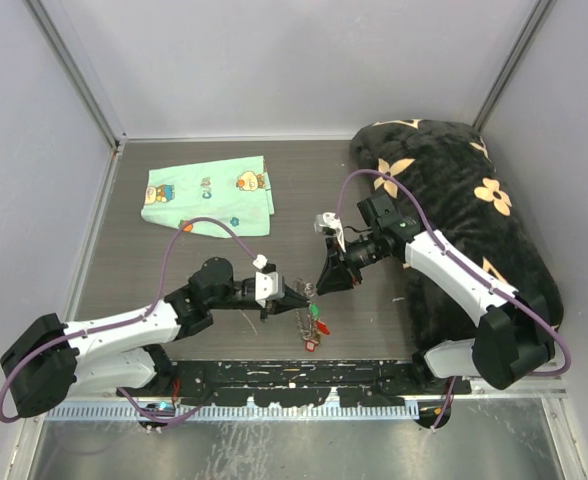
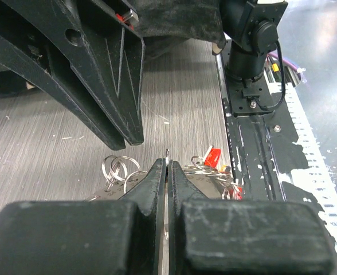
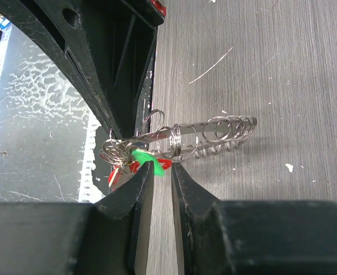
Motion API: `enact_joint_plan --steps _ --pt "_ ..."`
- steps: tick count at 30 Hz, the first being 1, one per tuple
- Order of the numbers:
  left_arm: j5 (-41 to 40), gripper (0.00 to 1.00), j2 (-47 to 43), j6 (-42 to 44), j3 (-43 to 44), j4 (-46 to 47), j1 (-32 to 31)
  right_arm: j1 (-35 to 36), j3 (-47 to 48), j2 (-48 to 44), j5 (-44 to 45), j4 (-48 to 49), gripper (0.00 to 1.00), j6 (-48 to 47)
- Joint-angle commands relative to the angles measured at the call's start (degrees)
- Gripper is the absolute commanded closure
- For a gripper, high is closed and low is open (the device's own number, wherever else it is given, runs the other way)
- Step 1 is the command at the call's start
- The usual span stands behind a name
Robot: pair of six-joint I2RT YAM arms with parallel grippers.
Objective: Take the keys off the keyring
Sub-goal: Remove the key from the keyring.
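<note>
The keyring (image 3: 187,128) is a thin silver wire strung with small split rings (image 3: 226,129), held well above the table. Keys hang bunched at one end, among them a green head (image 3: 147,157) and a red head (image 3: 116,175); from above the bunch (image 1: 315,322) lies just below both grippers. My left gripper (image 2: 167,163) is shut on a thin strip of the keyring's metal, with rings (image 2: 120,169) to its left and a red key (image 2: 213,156) to its right. My right gripper (image 3: 163,169) faces it, jaws narrowly open, tips just short of the green head.
A mint-green cartoon-print cloth (image 1: 209,197) lies at the back left. A large black cushion with tan flowers (image 1: 464,200) fills the right side, under the right arm. The black base rail (image 1: 294,380) runs along the near edge. Grey walls enclose the table.
</note>
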Motion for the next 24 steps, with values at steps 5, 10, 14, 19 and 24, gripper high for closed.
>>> enact_joint_plan --steps 5,10,14,19,24 --pt "-1.43 1.0 -1.83 -4.01 -1.44 12.74 -0.16 -0.22 -0.39 -3.39 -1.37 1.2 0.71 -3.9" --pt "-2.8 1.0 -2.37 -5.04 -2.12 13.53 -0.16 -0.64 -0.66 -6.86 -4.19 -4.71 0.58 -16.14" --pt "-3.66 1.0 -1.53 -8.63 -4.4 20.5 -0.08 -0.92 -2.78 -8.76 -7.88 -8.59 0.49 -27.48" --pt "-5.53 1.0 2.68 -15.75 -7.3 33.76 -0.12 -0.89 -3.72 -8.65 -11.71 -13.33 0.48 -37.22" --pt "-7.21 1.0 7.71 -19.72 -8.16 43.62 -0.13 -0.82 -4.22 -8.82 -12.1 -10.99 0.54 -35.24"
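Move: From my right hand, jaws about a quarter open and empty, the green tag on the keyring is some 3 cm back, 2 cm to the left and 2 cm below. The red tag is roughly 6 cm back, about level sideways and 3 cm below; the red-white tag is about 10 cm back and 2 cm left, a little lower. From my left hand, which pinches the keyring's metal, the green tag is about 2 cm back, 2 cm right and 2 cm below. I draw my right hand back about 4 cm, edging right and rising about 2 cm on the way, so the jaws come round towards the green tag. As I go I open them to about half and roll the wrist some 25 degrees, tips swinging back and up. My left hand keeps its shut pinch nearly in place, tilting its tips up about 10 degrees. ##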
